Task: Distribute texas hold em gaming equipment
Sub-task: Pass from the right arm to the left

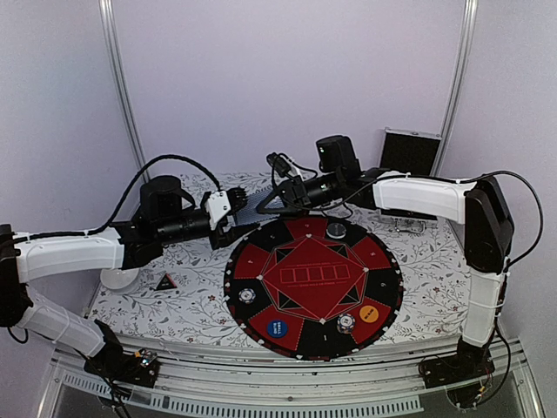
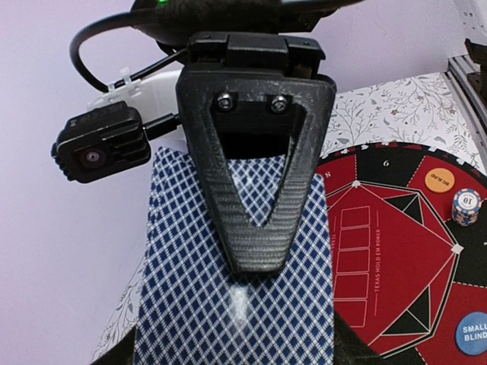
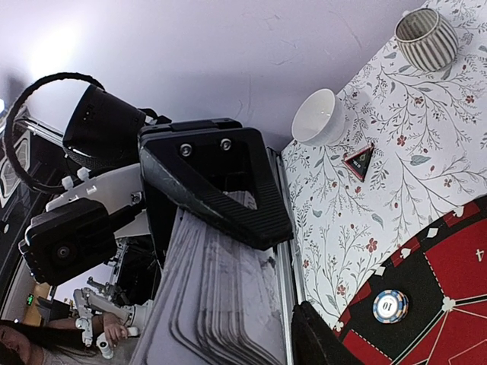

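A deck of playing cards point(image 1: 258, 209) with blue diamond backs hangs above the table's far edge, between both arms. My left gripper point(image 1: 237, 218) is shut on the deck point(image 2: 228, 304), its fingers on the deck's two faces. My right gripper point(image 1: 280, 198) meets the deck from the right, with one finger point(image 2: 255, 228) over the top card. In the right wrist view its near finger point(image 3: 319, 342) stands apart from the fanned card edges point(image 3: 221, 304). Striped chips point(image 1: 249, 295) point(image 1: 346, 322), a blue disc point(image 1: 276, 328) and an orange disc point(image 1: 369, 313) lie on the round red-and-black mat point(image 1: 383, 283).
A white bowl point(image 1: 117, 279) and a small black triangle point(image 1: 165, 281) sit on the floral cloth at the left. The ribbed cup point(image 3: 426, 38) stands beyond the bowl. A black silver-edged case point(image 1: 409, 152) stands at the back right. A dark chip point(image 1: 337, 230) lies on the mat's far side.
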Tool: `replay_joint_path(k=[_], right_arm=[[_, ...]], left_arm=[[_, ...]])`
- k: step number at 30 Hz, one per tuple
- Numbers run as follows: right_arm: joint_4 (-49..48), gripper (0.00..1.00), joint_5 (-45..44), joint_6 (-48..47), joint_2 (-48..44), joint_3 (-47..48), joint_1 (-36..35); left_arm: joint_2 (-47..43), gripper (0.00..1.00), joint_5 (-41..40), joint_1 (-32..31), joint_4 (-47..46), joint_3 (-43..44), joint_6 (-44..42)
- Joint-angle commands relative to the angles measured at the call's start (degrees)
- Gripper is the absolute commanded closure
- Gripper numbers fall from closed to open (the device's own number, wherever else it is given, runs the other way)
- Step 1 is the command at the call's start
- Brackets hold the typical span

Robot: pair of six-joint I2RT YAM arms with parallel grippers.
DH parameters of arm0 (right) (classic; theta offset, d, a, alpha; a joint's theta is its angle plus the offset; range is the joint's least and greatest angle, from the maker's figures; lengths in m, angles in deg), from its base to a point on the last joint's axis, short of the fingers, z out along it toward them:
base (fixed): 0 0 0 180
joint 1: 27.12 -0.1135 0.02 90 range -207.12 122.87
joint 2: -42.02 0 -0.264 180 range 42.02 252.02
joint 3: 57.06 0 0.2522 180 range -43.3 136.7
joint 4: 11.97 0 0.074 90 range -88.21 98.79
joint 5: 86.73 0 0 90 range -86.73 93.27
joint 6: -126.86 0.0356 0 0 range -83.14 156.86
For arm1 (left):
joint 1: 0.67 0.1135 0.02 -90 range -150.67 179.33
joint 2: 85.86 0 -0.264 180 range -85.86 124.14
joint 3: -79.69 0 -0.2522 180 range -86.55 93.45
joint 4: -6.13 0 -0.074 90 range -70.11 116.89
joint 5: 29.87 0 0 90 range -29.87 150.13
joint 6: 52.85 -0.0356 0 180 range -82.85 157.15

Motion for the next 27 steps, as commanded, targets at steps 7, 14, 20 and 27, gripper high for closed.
replay_joint_path(k=[7, 14, 20, 27], right_arm=[[6.80, 0.44, -5.02, -4.85, 0.12, 2.93, -0.17], [11.60, 0.36, -8.30, -7.14, 0.63, 5.37, -0.03], [17.27, 0.35, -11.82, -10.99, -0.64, 7.41, -0.08], [21.93, 0.36, -14.74, -13.71, -1.01, 9.26, -0.03]], left_arm=[[-3.34, 0.44, -0.75, 0.41, -0.66, -1.59, 1.40], [-3.38, 0.44, -1.22, 0.41, 0.04, -1.61, 1.45], [-3.05, 0.44, -2.67, 0.41, -0.09, -2.06, 1.32], [-2.86, 0.44, -3.46, 0.41, -0.02, -2.25, 1.40]])
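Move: The card deck hangs in the air between my hands, its middle about 3 cm to the left of my right hand point and level in height. My left hand already grips it by its side edges, the middle some 3 cm to that hand's right and 1 cm ahead. From the right hand, the blue-and-white chip stack lies about 8 cm left and 7 cm back, some 22 cm below; the small blind button lies straight back about 16 cm, equally low. I keep the deck in my left hand, its fingers unchanged, and ease that hand about 1 cm to the left. Meanwhile my right fingers, already loosening, spread well apart around the faces of the deck, and the right hand slips some 2 cm forward and about 1 cm down, its wrist turning slightly clockwise and rolling, roughly 15 degrees in all. ##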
